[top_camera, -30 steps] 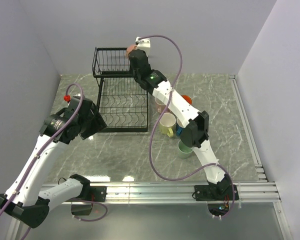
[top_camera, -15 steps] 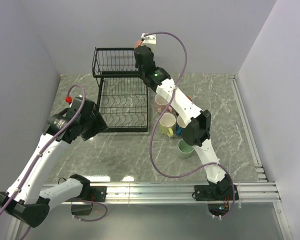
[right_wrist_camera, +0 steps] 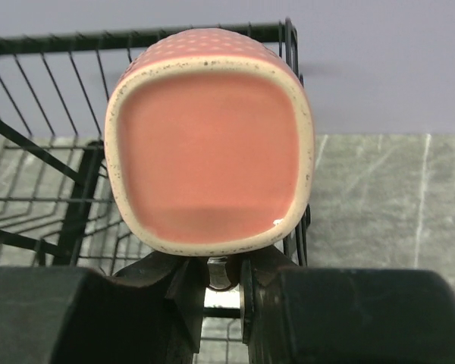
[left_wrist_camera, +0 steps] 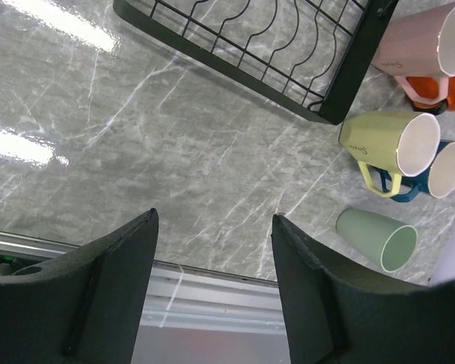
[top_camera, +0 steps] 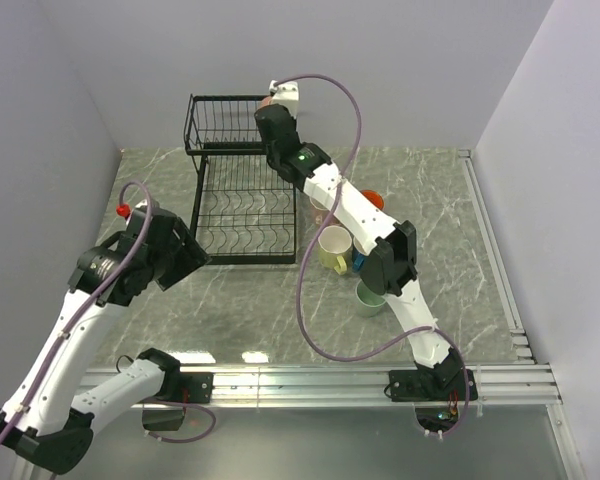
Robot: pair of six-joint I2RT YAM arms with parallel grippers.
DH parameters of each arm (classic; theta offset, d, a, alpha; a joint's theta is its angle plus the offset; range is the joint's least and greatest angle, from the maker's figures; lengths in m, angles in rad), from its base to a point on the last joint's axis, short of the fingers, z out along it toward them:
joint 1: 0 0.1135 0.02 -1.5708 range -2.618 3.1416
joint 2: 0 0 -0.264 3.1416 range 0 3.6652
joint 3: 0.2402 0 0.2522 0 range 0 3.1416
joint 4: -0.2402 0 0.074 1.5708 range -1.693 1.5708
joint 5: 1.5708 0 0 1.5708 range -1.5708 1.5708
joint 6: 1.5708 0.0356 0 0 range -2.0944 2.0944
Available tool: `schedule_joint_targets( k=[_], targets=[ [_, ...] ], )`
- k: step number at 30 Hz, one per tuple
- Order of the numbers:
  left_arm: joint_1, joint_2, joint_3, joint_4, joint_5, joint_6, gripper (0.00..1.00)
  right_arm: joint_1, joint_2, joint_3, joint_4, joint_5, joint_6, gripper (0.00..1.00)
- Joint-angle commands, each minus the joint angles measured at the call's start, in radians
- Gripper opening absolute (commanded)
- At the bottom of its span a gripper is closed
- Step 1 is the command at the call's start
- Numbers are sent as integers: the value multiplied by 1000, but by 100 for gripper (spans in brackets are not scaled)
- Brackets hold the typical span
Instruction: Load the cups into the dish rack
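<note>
My right gripper is shut on the handle of a pink cup, its base facing the camera. It holds the cup above the right end of the upper basket of the black wire dish rack. From above, the right gripper hangs at that basket's corner, with the lower tray in front of it. Right of the rack stand a pink cup, an orange one, a pale yellow one, a blue one and a pale green one. My left gripper is open and empty, left of the rack's front corner.
The left wrist view shows the rack's front corner and the cups, pale yellow and pale green nearest. An aluminium rail runs along the table's near edge. Walls close in on the left, back and right.
My left arm has shifted only slightly to the left and toward the near edge. The right gripper with the pink cup swung slightly right, then back left over the upper basket.
</note>
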Motion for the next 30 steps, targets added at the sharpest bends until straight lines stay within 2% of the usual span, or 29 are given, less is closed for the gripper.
schedule_joint_targets(
  k=[1,8,10,11,12,15,19,30],
  targets=[
    [2,-32,-5,-17,-14,-19,67,11,-23,5,24,102,24,0],
    [3,-77,-8,-49,-22,-30,67,16,20,34,-23,150,20,0],
    [2,-86,-8,-52,-25,-34,68,17,25,26,-29,143,26,24],
    [2,-89,-8,-55,-26,-37,68,19,19,5,-23,138,26,33],
    [2,-89,-5,-58,-26,-37,67,20,17,-3,-22,135,26,49],
    [2,-95,-8,-63,-25,-41,67,19,19,-5,-34,129,30,66],
    [2,-104,-8,-64,-23,-45,67,22,14,-11,-39,126,30,70],
    [2,-112,-17,-47,-7,-51,67,29,-36,-60,-32,110,23,67]
  ],
)
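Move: The right hand holds the salmon cup by its handle. The spot it is taken to, the right end of the upper basket, lies about 6 cm ahead of that hand, straight on and some 3 cm lower. The lower rack's middle is about 10 cm back, 10 cm left and 25 cm below the hand; the pink cup on the table is about 10 cm back, 11 cm right and 24 cm down. From the left hand, that spot is roughly 40 cm ahead, 18 cm right and 2 cm higher. Downward and slowly, the right hand eases the cup less than 1 cm lower at the basket's right end. The fingers then spread well apart and let go of the handle; still open, the hand sinks again, about 2 cm in all. The empty left hand drifts back some 2.5 cm towards its base, away from the rack, fingers unchanged. ##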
